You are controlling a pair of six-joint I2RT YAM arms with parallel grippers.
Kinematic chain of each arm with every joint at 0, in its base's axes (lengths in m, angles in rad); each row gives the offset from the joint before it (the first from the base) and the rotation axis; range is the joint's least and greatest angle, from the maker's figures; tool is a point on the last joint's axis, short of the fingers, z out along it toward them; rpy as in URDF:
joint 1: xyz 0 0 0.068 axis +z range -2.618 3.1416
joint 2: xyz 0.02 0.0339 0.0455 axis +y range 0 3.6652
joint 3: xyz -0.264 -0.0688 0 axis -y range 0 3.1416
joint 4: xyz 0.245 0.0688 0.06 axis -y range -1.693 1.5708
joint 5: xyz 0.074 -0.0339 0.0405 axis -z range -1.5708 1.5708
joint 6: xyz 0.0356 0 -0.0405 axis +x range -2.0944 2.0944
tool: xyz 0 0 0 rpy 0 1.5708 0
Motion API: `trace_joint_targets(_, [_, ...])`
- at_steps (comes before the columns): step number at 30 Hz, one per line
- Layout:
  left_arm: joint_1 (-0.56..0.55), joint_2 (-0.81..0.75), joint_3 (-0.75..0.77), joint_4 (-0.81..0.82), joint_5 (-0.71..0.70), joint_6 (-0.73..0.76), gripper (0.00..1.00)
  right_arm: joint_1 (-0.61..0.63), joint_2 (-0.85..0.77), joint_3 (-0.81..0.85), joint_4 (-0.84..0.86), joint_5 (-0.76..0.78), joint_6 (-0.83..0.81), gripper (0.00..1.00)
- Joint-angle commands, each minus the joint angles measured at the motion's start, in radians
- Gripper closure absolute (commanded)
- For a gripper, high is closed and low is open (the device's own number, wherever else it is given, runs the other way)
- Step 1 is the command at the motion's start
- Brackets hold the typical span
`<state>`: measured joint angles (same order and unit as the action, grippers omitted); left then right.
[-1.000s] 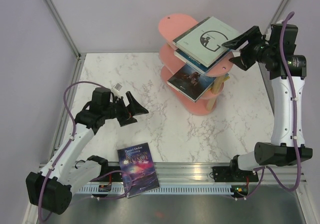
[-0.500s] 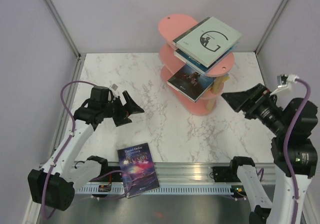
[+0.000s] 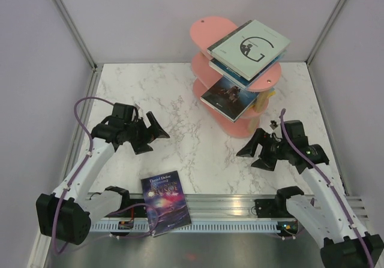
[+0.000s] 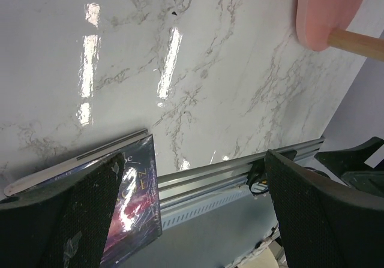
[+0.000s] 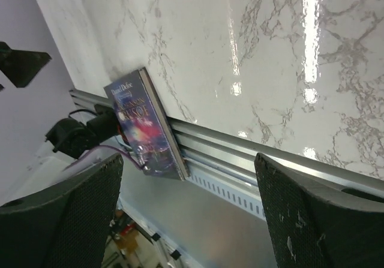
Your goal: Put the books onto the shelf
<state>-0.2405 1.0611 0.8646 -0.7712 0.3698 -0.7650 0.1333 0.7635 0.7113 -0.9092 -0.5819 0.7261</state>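
The pink shelf (image 3: pixel 207 29) stands at the back right of the table. A pale grey-white book (image 3: pixel 249 47) lies on its top board, a teal-blue book (image 3: pixel 227 70) just beneath it, and a dark pictured book (image 3: pixel 227 97) on a lower board. One purple galaxy book (image 3: pixel 166 202) lies flat at the near edge, overhanging the rail; it also shows in the wrist views (image 4: pixel 129 199) (image 5: pixel 144 124). My left gripper (image 3: pixel 153 137) hovers open above the table's left half, behind that book. My right gripper (image 3: pixel 252 154) is open and empty, low in front of the shelf.
A silver rail (image 3: pixel 228 202) runs along the near table edge, with both arm bases and cables on it. The marble table (image 3: pixel 198 154) is walled by lilac panels at the left, back and right. The shelf's bottom board (image 4: pixel 330 10) and a wooden post (image 4: pixel 357 43) show in the left wrist view.
My right arm has swung down from the shelf's top books to low over the front right of the table, its jaws widening. The left gripper shifted slightly.
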Motion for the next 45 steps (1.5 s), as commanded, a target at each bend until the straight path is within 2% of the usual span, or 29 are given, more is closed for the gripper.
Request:
trace_joint_targets(1, [0.007, 0.000, 0.031, -0.013, -0.035, 0.023, 0.00, 0.197, 0.005, -0.028, 0.147, 0.146, 0.103, 0.07])
trace_joint_targets(5, [0.007, -0.006, 0.024, -0.017, -0.040, 0.015, 0.00, 0.366, -0.044, -0.226, 0.411, 0.142, 0.339, 0.07])
trace_joint_targets(10, [0.007, -0.029, -0.015, -0.019, -0.057, 0.013, 0.00, 0.642, -0.014, -0.377, 0.708, 0.221, 0.521, 0.07])
trace_joint_targets(13, [0.007, -0.039, -0.042, -0.017, -0.063, 0.006, 0.00, 0.827, 0.130, -0.406, 0.901, 0.326, 0.588, 0.07])
trace_joint_targets(14, [0.007, -0.047, -0.045, -0.019, -0.062, 0.006, 0.00, 0.868, 0.231, -0.421, 1.037, 0.362, 0.607, 0.07])
trace_joint_targets(15, [0.007, -0.053, -0.050, -0.019, -0.066, 0.009, 0.00, 0.935, 0.285, -0.429, 1.103, 0.378, 0.649, 0.08])
trace_joint_targets(16, [0.007, -0.058, -0.052, -0.029, -0.069, 0.009, 0.00, 0.965, 0.339, -0.440, 1.244, 0.395, 0.671, 0.08])
trace_joint_targets(18, [0.007, -0.082, -0.055, -0.040, -0.075, 0.010, 0.00, 1.029, 0.494, -0.428, 1.346, 0.421, 0.703, 0.09])
trace_joint_targets(20, [0.009, -0.101, -0.061, -0.053, -0.089, 0.016, 0.00, 1.058, 0.613, -0.386, 1.421, 0.428, 0.707, 0.09])
trace_joint_targets(22, [0.012, -0.113, -0.059, -0.062, -0.104, 0.029, 0.00, 1.101, 0.672, -0.362, 1.452, 0.461, 0.717, 0.09])
trace_joint_targets(28, [0.024, -0.112, -0.036, -0.080, -0.094, 0.056, 0.00, 1.169, 0.894, -0.340, 1.702, 0.546, 0.823, 0.10])
trace_joint_targets(33, [0.046, -0.112, -0.016, -0.094, -0.072, 0.092, 0.00, 1.255, 1.100, -0.276, 1.785, 0.576, 0.914, 0.11])
trace_joint_targets(37, [0.064, -0.118, -0.009, -0.111, -0.046, 0.119, 0.00, 1.298, 1.260, -0.248, 1.990, 0.606, 1.010, 0.13])
trace_joint_targets(39, [0.061, -0.118, -0.007, -0.122, -0.042, 0.128, 0.00, 1.319, 1.324, -0.256, 2.050, 0.642, 1.061, 0.19])
trace_joint_targets(42, [0.050, -0.124, -0.015, -0.128, -0.032, 0.125, 0.00, 1.345, 1.361, -0.297, 2.156, 0.703, 1.114, 0.37])
trace_joint_targets(43, [0.046, -0.124, -0.016, -0.128, -0.032, 0.125, 0.00, 1.350, 1.360, -0.323, 2.178, 0.717, 1.122, 0.43])
trace_joint_targets(45, [0.032, -0.124, -0.015, -0.128, -0.035, 0.127, 0.00, 1.358, 1.323, -0.348, 2.173, 0.749, 1.125, 0.63])
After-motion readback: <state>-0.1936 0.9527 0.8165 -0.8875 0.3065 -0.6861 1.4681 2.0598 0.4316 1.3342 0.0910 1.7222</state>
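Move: The Robinson Crusoe book lies flat about 33 cm to the right hand's left, some 13 cm back towards the bases and 13 cm below that hand. From the right hand, the shelf stands about 25 cm ahead and 9 cm to the left, its middle at roughly hand height, while the left gripper hangs about 35 cm to the left and 7 cm ahead. From the left hand the book is some 20 cm back, 4 cm to the right and 13 cm below. The open right hand sweeps about 30 cm left towards the Robinson Crusoe book, drawing back and sinking some 12 cm each mostly in the first half, then runs nearly level into the book's right edge while rolling so that its left side rises some 30 degrees, and at the end its fingers close from wide open to under half around that edge, one over the cover and the other beneath. The left hand, still open and empty, eases a few centimetres left and back, out above the table. ##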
